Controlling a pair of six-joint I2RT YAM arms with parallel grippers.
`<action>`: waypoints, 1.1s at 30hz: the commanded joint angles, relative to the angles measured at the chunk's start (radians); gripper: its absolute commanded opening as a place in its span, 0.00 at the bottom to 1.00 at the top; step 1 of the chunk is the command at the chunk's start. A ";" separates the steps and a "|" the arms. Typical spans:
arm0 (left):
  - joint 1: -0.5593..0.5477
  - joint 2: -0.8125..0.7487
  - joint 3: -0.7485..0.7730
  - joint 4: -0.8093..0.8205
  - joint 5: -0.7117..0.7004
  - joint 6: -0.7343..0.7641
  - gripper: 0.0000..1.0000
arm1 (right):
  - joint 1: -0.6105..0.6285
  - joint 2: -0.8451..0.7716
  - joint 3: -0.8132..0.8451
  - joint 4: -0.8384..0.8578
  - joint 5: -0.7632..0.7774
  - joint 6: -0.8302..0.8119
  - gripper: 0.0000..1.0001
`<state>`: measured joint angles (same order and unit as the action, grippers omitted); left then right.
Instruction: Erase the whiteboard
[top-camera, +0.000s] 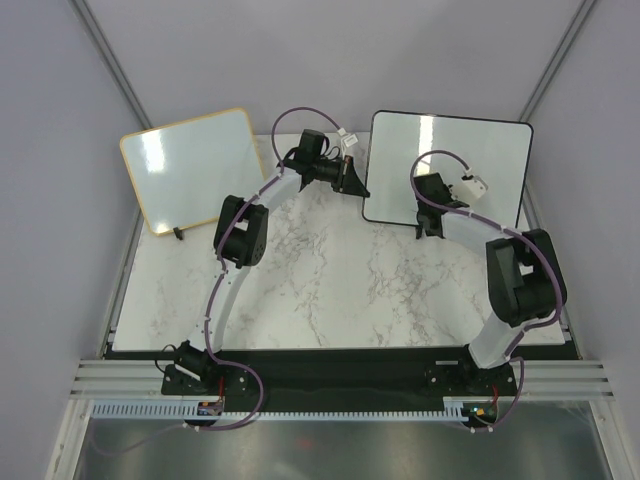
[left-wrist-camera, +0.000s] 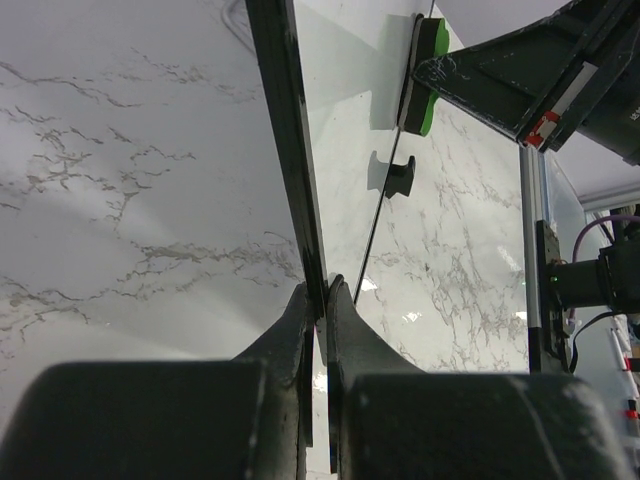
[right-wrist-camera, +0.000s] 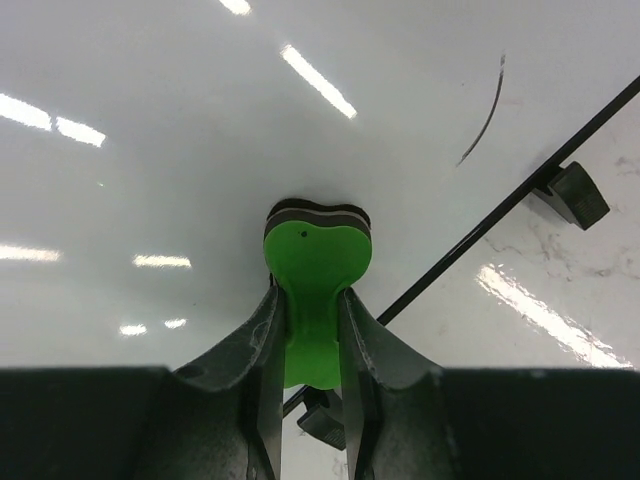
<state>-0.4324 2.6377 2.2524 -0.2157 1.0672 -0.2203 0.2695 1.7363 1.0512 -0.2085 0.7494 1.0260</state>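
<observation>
The whiteboard (top-camera: 470, 150), glossy white with a thin black frame, lies at the back right of the table. My left gripper (top-camera: 357, 186) is shut on its left edge; in the left wrist view the fingers (left-wrist-camera: 300, 315) pinch the black frame (left-wrist-camera: 288, 150). My right gripper (top-camera: 428, 226) is shut on a green eraser (right-wrist-camera: 317, 265), whose dark pad presses flat on the board's surface (right-wrist-camera: 180, 130) near the near edge. A thin curved black pen mark (right-wrist-camera: 487, 115) shows on the board to the right of the eraser. The eraser (left-wrist-camera: 428, 75) also shows in the left wrist view.
A second whiteboard with a tan wooden frame (top-camera: 190, 165) lies at the back left, partly over the table's edge. A small black foot (right-wrist-camera: 572, 193) sticks out under the black-framed board. The marble tabletop (top-camera: 330, 290) stretches between the arms. Grey walls close in the back.
</observation>
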 joint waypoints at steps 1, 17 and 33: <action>-0.002 -0.050 0.033 0.021 -0.015 0.084 0.02 | -0.081 -0.047 -0.049 0.038 -0.065 0.043 0.00; 0.000 -0.054 0.030 0.010 -0.021 0.098 0.02 | -0.323 -0.040 -0.020 0.069 -0.113 -0.099 0.00; 0.000 -0.056 0.030 0.013 -0.021 0.096 0.02 | 0.157 0.106 0.098 0.104 -0.081 -0.084 0.00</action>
<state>-0.4332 2.6377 2.2524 -0.2333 1.0634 -0.2001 0.3935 1.7832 1.1000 -0.1497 0.7288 0.9268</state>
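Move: The right hand still holds the green eraser on the whiteboard's lower strip. A short dark mark lies about 11 cm to its right and 2 cm ahead, some 3 cm lower. The right edge clip sits roughly 11 cm right and 4 cm back, the left edge clip about 3 cm left and 4 cm back. From the left hand, at the board's left side, the mark is some 30 cm to the right and 2 cm back. Sideways, in one quick rub out and back: the right hand sweeps the eraser about 13 cm right and slightly back along the board's lower edge, towards the dark mark, then reverses and runs some 19 cm left, ending past the left clip. It stays nearly level, the wrist turning about 15 degrees clockwise, then about 25 back; the fingers keep their grip. ##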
